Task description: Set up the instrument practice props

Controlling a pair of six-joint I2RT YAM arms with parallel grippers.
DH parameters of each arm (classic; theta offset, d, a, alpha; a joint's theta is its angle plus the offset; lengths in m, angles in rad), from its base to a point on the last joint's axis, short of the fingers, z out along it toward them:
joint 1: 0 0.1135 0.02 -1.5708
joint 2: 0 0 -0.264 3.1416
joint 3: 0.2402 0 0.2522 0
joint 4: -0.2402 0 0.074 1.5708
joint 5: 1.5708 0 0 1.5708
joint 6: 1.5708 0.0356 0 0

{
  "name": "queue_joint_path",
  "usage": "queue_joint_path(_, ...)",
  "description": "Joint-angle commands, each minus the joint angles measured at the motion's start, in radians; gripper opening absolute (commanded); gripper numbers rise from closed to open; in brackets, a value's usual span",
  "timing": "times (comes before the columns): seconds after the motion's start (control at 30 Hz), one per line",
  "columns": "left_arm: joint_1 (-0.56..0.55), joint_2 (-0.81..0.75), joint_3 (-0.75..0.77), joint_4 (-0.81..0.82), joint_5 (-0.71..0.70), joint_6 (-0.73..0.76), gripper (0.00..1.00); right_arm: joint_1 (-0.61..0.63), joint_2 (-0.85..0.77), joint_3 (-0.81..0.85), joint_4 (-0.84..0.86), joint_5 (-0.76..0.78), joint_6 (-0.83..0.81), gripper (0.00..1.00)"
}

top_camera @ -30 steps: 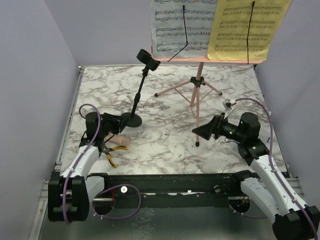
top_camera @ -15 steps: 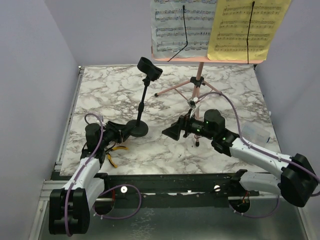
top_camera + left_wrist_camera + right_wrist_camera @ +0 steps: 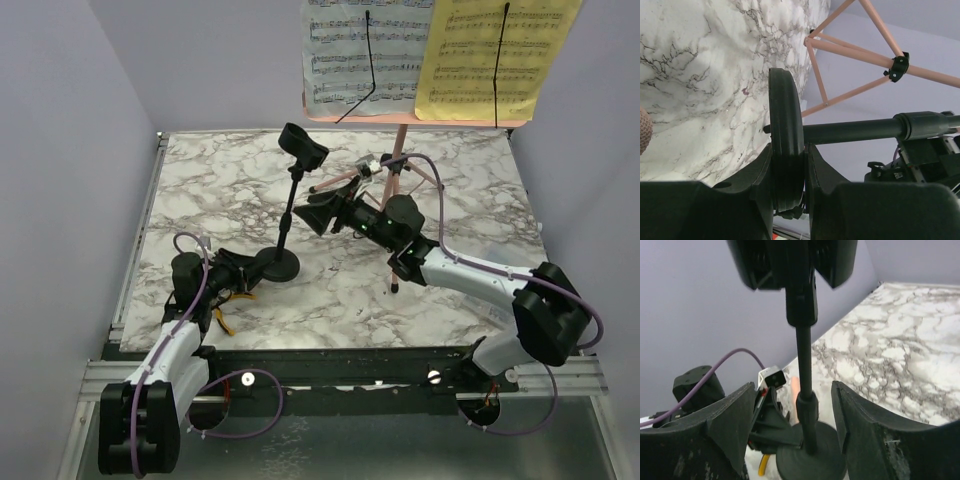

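The black mic stand (image 3: pixel 288 215) stands slightly tilted at centre left, its empty clip (image 3: pixel 302 145) on top. My left gripper (image 3: pixel 256 272) is shut on the edge of its round base (image 3: pixel 785 125). My right gripper (image 3: pixel 312 214) is open, its fingertips just short of the pole (image 3: pixel 803 350) and lined up with it. The pink music stand (image 3: pixel 396 185) stands behind, holding a white page (image 3: pixel 365 55) and a yellow page (image 3: pixel 495 55). The beige toy microphone (image 3: pixel 796 386) lies under my left gripper, mostly hidden.
Yellow-handled pliers (image 3: pixel 222 322) lie under my left arm near the table's front edge. Pink tripod legs (image 3: pixel 345 178) spread just behind my right gripper. Grey walls close in the left, right and back sides.
My right arm has swung left from the front right to the mic stand pole, and its jaws have narrowed just short of it. The mic stand kept about the same slight tilt and shifted slightly right.
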Motion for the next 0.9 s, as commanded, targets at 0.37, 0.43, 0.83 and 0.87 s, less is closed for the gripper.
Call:
queue_joint_path(0.37, -0.006, -0.074, -0.003, 0.088, 0.129, 0.011, 0.00, 0.060, 0.192, 0.160, 0.066, 0.129, -0.141, 0.14)
queue_joint_path(0.43, -0.006, -0.081, -0.003, 0.070, 0.117, 0.027, 0.06, 0.063, 0.202, 0.151, 0.081, 0.120, -0.169, 0.01)
queue_joint_path(0.83, -0.006, -0.089, 0.285, -0.723, -0.245, 0.264, 0.95, 0.074, 0.120, 0.008, 0.090, 0.299, -0.385, 0.00)
queue_joint_path(0.87, -0.006, -0.085, 0.317, -0.771, -0.302, 0.290, 0.95, 0.076, 0.125, -0.003, 0.118, 0.302, -0.402, 0.01)
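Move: The black stand's pole, in the stretch below its head, is about 3 cm ahead of the right hand, 4 cm to its left and level with it. Its round base sits some 2 cm back, 5 cm left and 12 cm lower; the music stand's tripod is roughly 10 cm ahead and 16 cm right, 12 cm lower. From the left hand, already gripping the base rim, that pole stretch lies about 4 cm ahead, 5 cm right, 11 cm up. The right hand goes 5 cm left-forward, pinches the pole, then lowers about 5 cm; the left lets go. ##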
